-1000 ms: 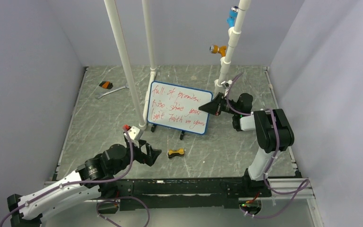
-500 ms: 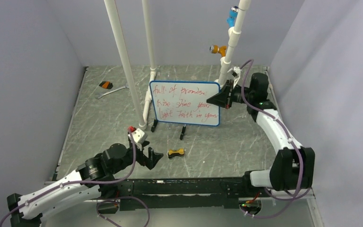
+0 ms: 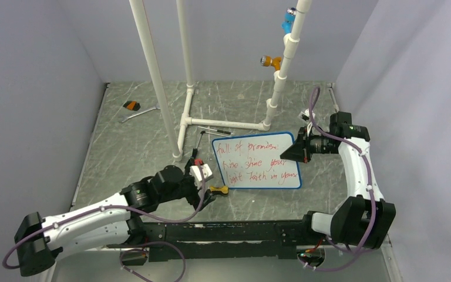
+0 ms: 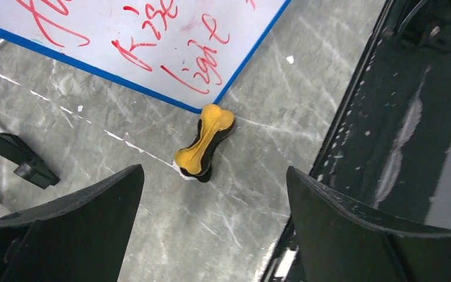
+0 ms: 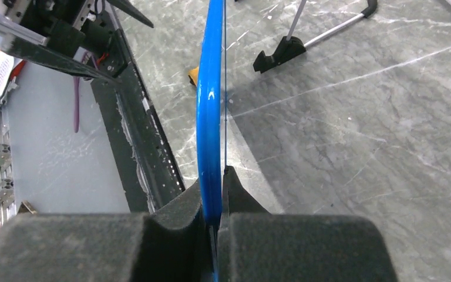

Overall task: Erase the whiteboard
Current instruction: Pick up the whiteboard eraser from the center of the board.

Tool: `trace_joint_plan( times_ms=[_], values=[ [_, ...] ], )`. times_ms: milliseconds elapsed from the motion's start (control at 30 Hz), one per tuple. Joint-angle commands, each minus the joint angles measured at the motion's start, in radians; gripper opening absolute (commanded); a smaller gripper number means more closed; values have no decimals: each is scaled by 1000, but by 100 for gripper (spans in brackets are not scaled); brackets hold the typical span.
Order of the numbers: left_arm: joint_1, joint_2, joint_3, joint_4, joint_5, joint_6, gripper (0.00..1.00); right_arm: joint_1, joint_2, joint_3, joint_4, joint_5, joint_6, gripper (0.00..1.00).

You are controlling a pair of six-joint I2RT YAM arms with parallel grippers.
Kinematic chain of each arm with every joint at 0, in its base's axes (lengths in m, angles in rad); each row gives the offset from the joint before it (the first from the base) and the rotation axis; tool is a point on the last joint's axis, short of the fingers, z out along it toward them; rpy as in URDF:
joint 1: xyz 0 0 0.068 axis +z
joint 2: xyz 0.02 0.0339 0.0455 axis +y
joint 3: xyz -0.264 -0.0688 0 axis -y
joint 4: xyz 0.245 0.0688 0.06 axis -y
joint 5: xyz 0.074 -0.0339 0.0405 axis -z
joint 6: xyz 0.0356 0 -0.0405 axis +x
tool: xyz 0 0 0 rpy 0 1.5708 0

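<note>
The whiteboard (image 3: 256,160), blue-framed with red handwriting, is held face up near the front of the table. My right gripper (image 3: 298,151) is shut on its right edge; the right wrist view shows the blue frame (image 5: 209,88) pinched between my jaws (image 5: 216,188). A yellow and black bone-shaped eraser (image 3: 218,190) lies on the table at the board's lower left corner. My left gripper (image 3: 205,189) is open just left of it. In the left wrist view the eraser (image 4: 204,144) lies just ahead of my open gripper (image 4: 214,176), below the board (image 4: 152,35).
The board's stand, thin rods with black feet (image 3: 198,154), lies behind the board; one foot shows in each wrist view (image 4: 23,158) (image 5: 285,47). White pipe frame (image 3: 183,123) stands at the back. A wrench (image 3: 138,113) lies far left. The black front rail (image 3: 241,229) runs along the near edge.
My right gripper has carried the whiteboard off its stand, forward and to the right. My left arm has moved right, bringing its open gripper up to the eraser.
</note>
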Motion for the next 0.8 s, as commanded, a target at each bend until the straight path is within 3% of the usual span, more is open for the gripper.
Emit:
trace_joint_plan(
  times_ms=[0,200,300,500,767],
  values=[
    [4,107,49,119,34,136,95,-22,-51,-11,-19,18,-52,0],
    [4,329,97,218,63,299,93,-24,-103,-71,218,61,140,0],
    [7,418,125,233,88,396,92,-26,-81,-62,176,46,108,0],
    [73,610,241,94,256,456,64,-34,-57,-49,126,13,64,0],
    [86,711,222,99,263,439,57,-41,-25,-41,73,-12,13,0]
  ],
)
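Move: The eraser lies flat about 7 cm to the right of my open left hand, 4 cm ahead and some 13 cm below it. The whiteboard, still held at its right edge by my right hand, has its middle roughly 18 cm right and 13 cm ahead of my left hand, about level with it; the board stand is about 18 cm ahead, 2 cm left and 13 cm down. From my right hand the eraser is some 22 cm left, 6 cm back and 19 cm below. I bring my left hand down about 9 cm onto the eraser's spot, travelling some 5 cm right and 4 cm forward as I sink. On the way I tip the fingers more steeply down and swing the wrist about 20 degrees clockwise, and late in the descent I close them from wide open to a little over half, one either side of the eraser's line. My right hand keeps its pinch on the board's edge. ##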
